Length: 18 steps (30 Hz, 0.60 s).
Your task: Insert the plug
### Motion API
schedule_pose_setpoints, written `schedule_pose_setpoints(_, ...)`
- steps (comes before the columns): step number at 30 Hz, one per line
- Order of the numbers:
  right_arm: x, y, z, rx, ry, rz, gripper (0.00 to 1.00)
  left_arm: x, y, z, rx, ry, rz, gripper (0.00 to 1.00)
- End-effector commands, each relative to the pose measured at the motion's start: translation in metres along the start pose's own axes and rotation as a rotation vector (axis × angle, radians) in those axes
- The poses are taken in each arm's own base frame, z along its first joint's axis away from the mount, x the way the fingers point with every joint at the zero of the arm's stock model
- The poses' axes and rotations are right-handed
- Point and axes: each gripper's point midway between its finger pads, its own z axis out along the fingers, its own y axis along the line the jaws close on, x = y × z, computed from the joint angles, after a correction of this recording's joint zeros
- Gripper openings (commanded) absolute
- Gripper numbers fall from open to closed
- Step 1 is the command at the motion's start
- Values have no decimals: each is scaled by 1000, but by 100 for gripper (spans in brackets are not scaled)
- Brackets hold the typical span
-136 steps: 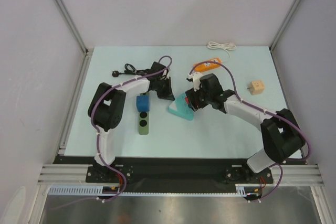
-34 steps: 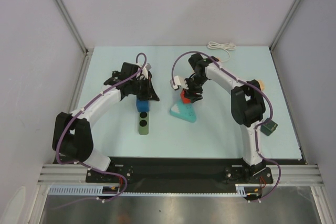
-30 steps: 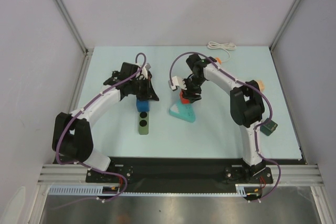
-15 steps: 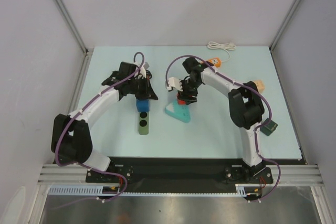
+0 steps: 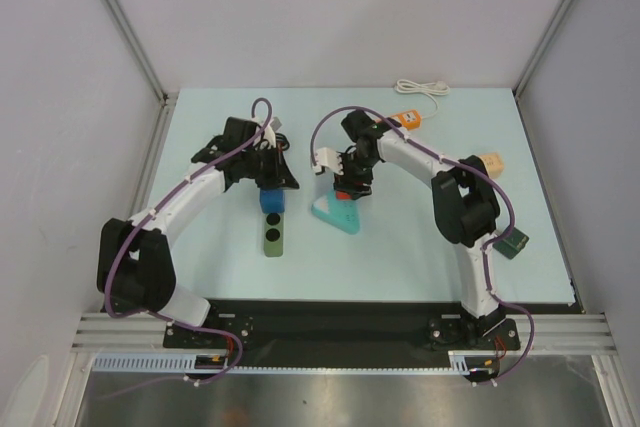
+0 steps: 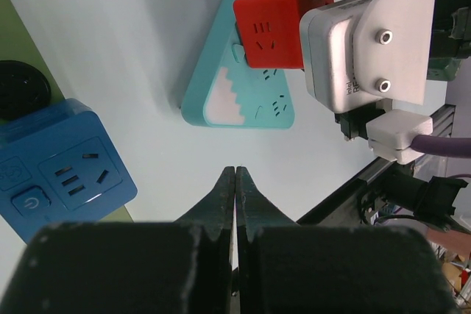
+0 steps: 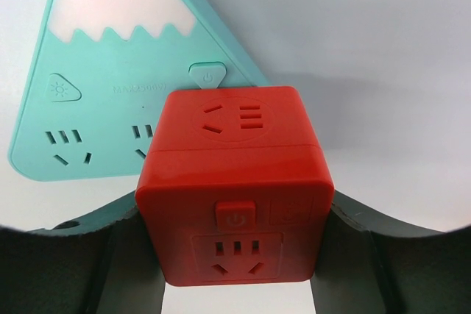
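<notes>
The plug and most of its black cord are hidden from every view; my left arm covers the back-left table in the top view. My left gripper [image 5: 286,181] [image 6: 235,171] is shut with nothing between its fingers, hovering just beyond a blue cube socket [image 5: 271,201] [image 6: 60,174]. My right gripper [image 5: 347,188] [image 7: 235,234] is shut on a red cube socket [image 5: 345,190] [image 7: 234,182] [image 6: 277,24], one finger on each side. The red cube sits over one corner of a teal triangular socket board [image 5: 333,213] [image 7: 103,108] [image 6: 235,90].
A green strip with black discs [image 5: 272,237] lies under and in front of the blue cube. An orange power strip [image 5: 405,118] with a white cord [image 5: 425,88] lies at the back. A wooden block [image 5: 491,161] and a dark green block [image 5: 512,243] are beside the right arm.
My right gripper has carried the red cube to the left, and the teal triangle has slid left with it. My left gripper drifted slightly left, staying shut.
</notes>
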Motion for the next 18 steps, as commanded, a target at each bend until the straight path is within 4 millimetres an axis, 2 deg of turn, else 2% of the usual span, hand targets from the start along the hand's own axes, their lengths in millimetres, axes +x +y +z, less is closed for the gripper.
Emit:
schedule_pose_setpoints(1, 8, 14, 20, -49, 51, 18, 51, -8, -7, -10, 22, -49, 32, 0)
schedule_pose_setpoints(2, 8, 13, 19, -48, 48, 22, 60, -8, -8, -11, 23, -50, 32, 0)
schedule_pose_setpoints(7, 0, 3, 9, -7, 18, 30, 67, -8, -8, -11, 24, -51, 32, 0)
schedule_pose_setpoints(10, -7, -2, 4, 13, -3, 27, 100, -8, -6, -11, 21, -50, 33, 0)
schedule_pose_setpoints(15, -13, -11, -12, 56, -42, 27, 100, -9, -5, -12, 13, -60, 38, 0)
schedule_pose_setpoints(18, -19, -17, -29, 93, -67, 22, 100, -10, -6, -13, 11, -64, 40, 0)
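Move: The red cube plug is still gripped between the right fingers, at the hand point, seated on the teal triangular socket block. The teal block's middle lies about 3 cm back, 3 cm left and 5 cm below the right hand. The blue cube is some 18 cm left and 3 cm back of that hand, at about its height. From the left hand, the teal block lies about 3 cm ahead, 9 cm right and 13 cm down. Hold the right hand where it is, around the red plug, and spread its fingers from about two-thirds open to fully open so that they let go of the plug's sides. Allow only a clockwise turn of a couple of degrees; don't lift or back away yet. ##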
